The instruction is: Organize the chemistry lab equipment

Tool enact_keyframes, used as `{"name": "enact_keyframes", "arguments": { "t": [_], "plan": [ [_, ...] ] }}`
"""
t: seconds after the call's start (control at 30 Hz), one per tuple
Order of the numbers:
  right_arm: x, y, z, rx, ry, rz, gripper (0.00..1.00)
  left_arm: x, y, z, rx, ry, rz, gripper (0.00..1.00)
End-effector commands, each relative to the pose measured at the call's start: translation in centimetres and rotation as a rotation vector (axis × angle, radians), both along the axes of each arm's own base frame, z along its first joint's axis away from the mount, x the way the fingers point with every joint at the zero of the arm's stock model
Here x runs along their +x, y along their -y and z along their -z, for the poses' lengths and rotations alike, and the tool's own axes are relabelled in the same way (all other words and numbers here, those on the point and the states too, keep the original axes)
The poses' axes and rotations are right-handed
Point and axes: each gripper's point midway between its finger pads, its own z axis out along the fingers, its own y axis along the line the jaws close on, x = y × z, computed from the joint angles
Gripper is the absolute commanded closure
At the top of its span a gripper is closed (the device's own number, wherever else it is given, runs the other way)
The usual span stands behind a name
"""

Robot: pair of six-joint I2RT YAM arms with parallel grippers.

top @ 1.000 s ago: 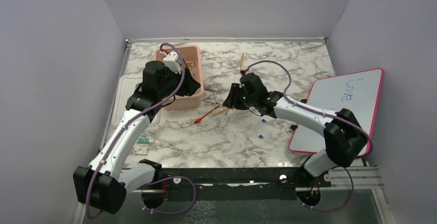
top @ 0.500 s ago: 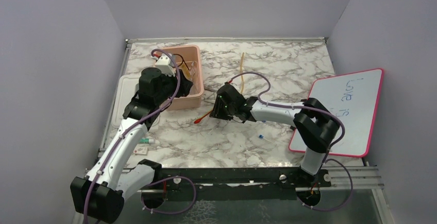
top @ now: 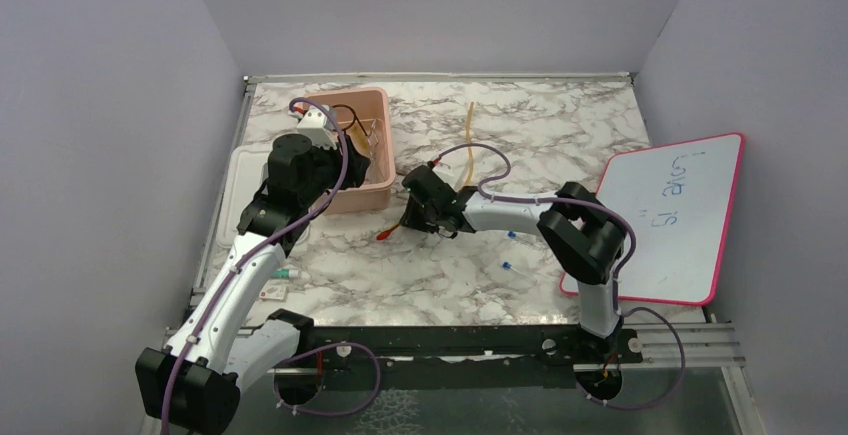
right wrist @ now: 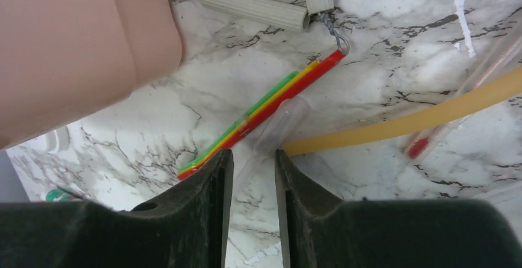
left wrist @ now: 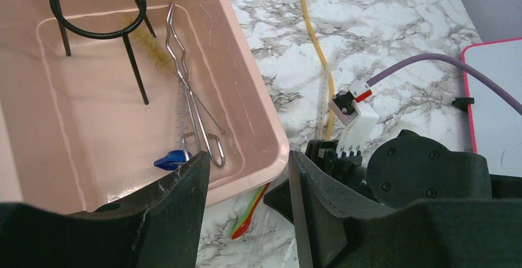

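The pink tub (left wrist: 271, 126) holds a black wire ring (left wrist: 98, 3), a small brush (left wrist: 151, 49), thin metal tongs (left wrist: 191, 95) and a blue piece (left wrist: 169, 159). My left gripper (left wrist: 246, 157) hangs open and empty above the tub's near right corner. My right gripper (right wrist: 252, 157) is low over the marble just right of the tub, jaws narrowly open. A clear plastic tube (right wrist: 274, 132) lies between its fingertips. Beside it lie the red-tipped striped stick (right wrist: 265, 108) and the long tan rubber tube (right wrist: 418, 117). Two tiny blue pieces (top: 509, 266) lie farther right.
A pink-framed whiteboard (top: 670, 215) leans at the right. The white lid (top: 238, 190) lies left of the tub. White ribbed cylinders on wire (right wrist: 252, 8) sit by the tub's corner. Small bits (top: 283, 273) lie near the left arm. The two grippers are close together.
My right arm has swung left from mid-table to the tub's corner, and its jaws have narrowed. The left gripper has drawn back a little over the tub.
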Motion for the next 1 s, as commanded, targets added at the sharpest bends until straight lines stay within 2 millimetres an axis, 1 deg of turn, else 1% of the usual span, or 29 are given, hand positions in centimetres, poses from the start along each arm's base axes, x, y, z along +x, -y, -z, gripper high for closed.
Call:
{"name": "enact_keyframes", "arguments": {
  "t": [0.0, 0.07, 0.2, 0.33, 0.4, 0.53, 0.67, 0.77, 0.8, 0.87, 0.97],
  "plan": [
    [0.3, 0.5, 0.9, -0.057, 0.003, 0.06, 0.67, 0.1, -0.3, -0.6, -0.001, 0.037, -0.024, 0.47],
    [0.5, 0.6, 1.1, -0.064, 0.008, 0.07, 0.71, 0.1, -0.3, -0.5, 0.001, 0.036, -0.021, 0.47],
    [0.8, 0.6, 1.2, -0.072, 0.017, 0.075, 0.84, 0.1, -0.3, -0.5, 0.001, 0.036, -0.024, 0.47],
    [1.1, 0.7, 0.1, -0.048, 0.053, 0.08, 0.93, 0.1, -0.2, -0.3, -0.001, 0.029, -0.02, 0.47],
    [1.2, 0.7, -0.8, -0.029, 0.078, 0.078, 0.95, 0.1, 0.0, -0.2, -0.007, 0.028, -0.011, 0.47],
    [1.3, 0.9, -3.1, 0.025, 0.131, 0.078, 0.99, -0.2, 0.8, 0.2, -0.035, 0.009, 0.025, 0.46],
    [1.1, 1.4, -5.6, 0.083, 0.193, 0.071, 0.99, -0.9, 2.0, 0.6, -0.082, -0.027, 0.086, 0.46],
    [1.0, 1.5, -7.8, 0.136, 0.247, 0.055, 0.99, -2.0, 3.8, 1.3, -0.136, -0.066, 0.186, 0.45],
    [0.9, 1.5, -9.0, 0.16, 0.268, 0.045, 0.99, -2.5, 4.3, 1.7, -0.157, -0.086, 0.218, 0.45],
    [0.5, 1.5, -10.5, 0.196, 0.294, 0.024, 0.99, -3.5, 5.7, 2.5, -0.202, -0.127, 0.3, 0.44],
    [0.0, 1.8, -12.9, 0.25, 0.341, -0.004, 0.99, -4.9, 7.2, 3.6, -0.259, -0.196, 0.399, 0.44]
  ]
}}
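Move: Right at the right fingertips, the clear pipette lies on the table with its bulb end between the open fingers; its middle is about 3 cm back, 1 cm left and 1 cm below. The coloured sticks lie some 2 cm ahead and 1 cm left of that hand, the tubing's near end 1 cm ahead and 1 cm right, and the pink bin about 16 cm ahead and 13 cm left. From the left hand the pipette lies roughly 5 cm back, 11 cm right and 22 cm below. Closing fully on the pipette just behind its bulb, the right fingers stay almost in place first; then that hand eases about 2 cm right and lifts nearly 9 cm, its fingertips tilting up some 15 degrees. Late on, the empty, open left hand heads right, down and back, about 5 cm, towards the pipette, turning clockwise. ##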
